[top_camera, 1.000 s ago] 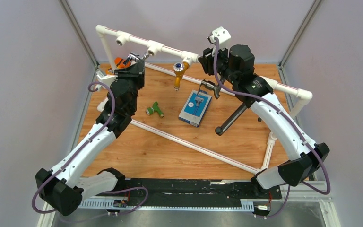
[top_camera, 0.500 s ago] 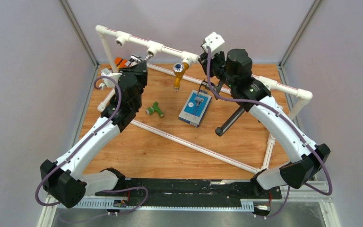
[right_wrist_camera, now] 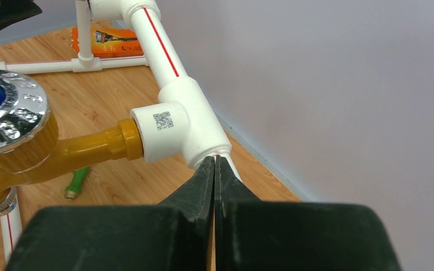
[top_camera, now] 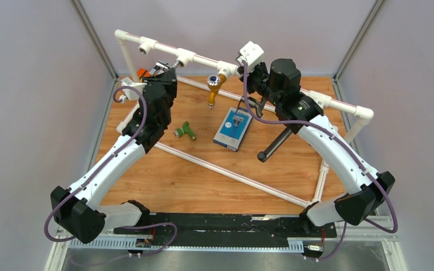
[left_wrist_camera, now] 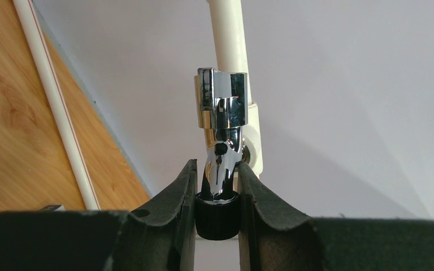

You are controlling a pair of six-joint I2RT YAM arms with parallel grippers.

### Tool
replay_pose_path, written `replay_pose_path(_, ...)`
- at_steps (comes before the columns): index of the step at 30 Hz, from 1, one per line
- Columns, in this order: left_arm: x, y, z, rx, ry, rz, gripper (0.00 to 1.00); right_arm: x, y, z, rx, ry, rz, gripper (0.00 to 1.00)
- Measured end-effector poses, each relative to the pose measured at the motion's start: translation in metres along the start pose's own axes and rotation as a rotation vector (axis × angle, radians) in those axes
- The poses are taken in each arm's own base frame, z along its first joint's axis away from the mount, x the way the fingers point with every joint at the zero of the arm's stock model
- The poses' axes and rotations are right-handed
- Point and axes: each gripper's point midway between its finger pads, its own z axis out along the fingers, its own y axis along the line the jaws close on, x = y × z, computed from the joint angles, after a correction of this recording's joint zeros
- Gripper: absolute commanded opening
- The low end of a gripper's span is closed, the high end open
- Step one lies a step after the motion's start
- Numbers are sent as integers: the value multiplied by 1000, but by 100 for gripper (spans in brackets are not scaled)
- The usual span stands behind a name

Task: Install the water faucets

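Observation:
My left gripper [left_wrist_camera: 216, 169] is shut on the chrome water faucet [left_wrist_camera: 221, 113], with its fingers clamped on the black-capped spout. The faucet's far end sits against a tee socket [left_wrist_camera: 252, 135] of the white pipe frame [top_camera: 164, 46]; whether it is threaded in is hidden. From above, the chrome faucet [top_camera: 160, 68] lies just left of the middle tee [top_camera: 185, 56]. The green faucet [top_camera: 185, 131] lies loose on the wooden floor. My right gripper [right_wrist_camera: 215, 161] is shut on nothing, with its tips at the pipe beside the tee [right_wrist_camera: 178, 118].
A yellow faucet [top_camera: 213, 87] with a chrome, blue-capped handle [right_wrist_camera: 5, 113] hangs from that right tee. A blue-and-white box [top_camera: 233, 129] lies mid-floor, and a black faucet is mounted on the pipe frame. An orange box [top_camera: 142, 72] sits at the back left. Low white pipes [top_camera: 231, 175] cross the floor.
The right gripper's jaws have closed fully and it has shifted slightly left along the pipe. The left arm has carried the chrome faucet back toward the middle tee.

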Motion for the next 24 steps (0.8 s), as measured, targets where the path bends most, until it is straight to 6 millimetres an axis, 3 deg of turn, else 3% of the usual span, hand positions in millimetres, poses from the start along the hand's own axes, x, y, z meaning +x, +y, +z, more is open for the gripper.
replay_pose_path(2,1,0,1,-2,-1,0,0,0,3,0,-16,-1,-12,1)
replay_pose_path(7,3,4,3,-14,1,5,0,12,21,4,-108,44,-41,22)
replay_pose_path(12,5,4,3,-13,10,3,0,15,22,4,-143,94,-78,34)
replay_pose_path(24,13,-1,0,8,59,3,0,24,18,-5,-179,203,-177,50)
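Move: My right hand, shut and empty, is beside the third tee, whose middle lies about 2 cm ahead, 4 cm left and 1 cm lower; the yellow faucet hangs from it, 8 cm left and 3 cm back of my right hand. My left hand holds the chrome faucet; the second tee's socket is about 5 cm ahead, 4 cm right and 2 cm up, with the leftmost tee some 9 cm ahead and 8 cm left. I drop my right hand nearly 3 cm beside the third tee, swinging it left, then back right and drawing it slightly towards me; meanwhile I open its fingers to almost half and roll it about 15 degrees, left side down. With my left hand I keep my grip on the chrome faucet, held up to the second tee, and ease it about 1 cm to the right. ##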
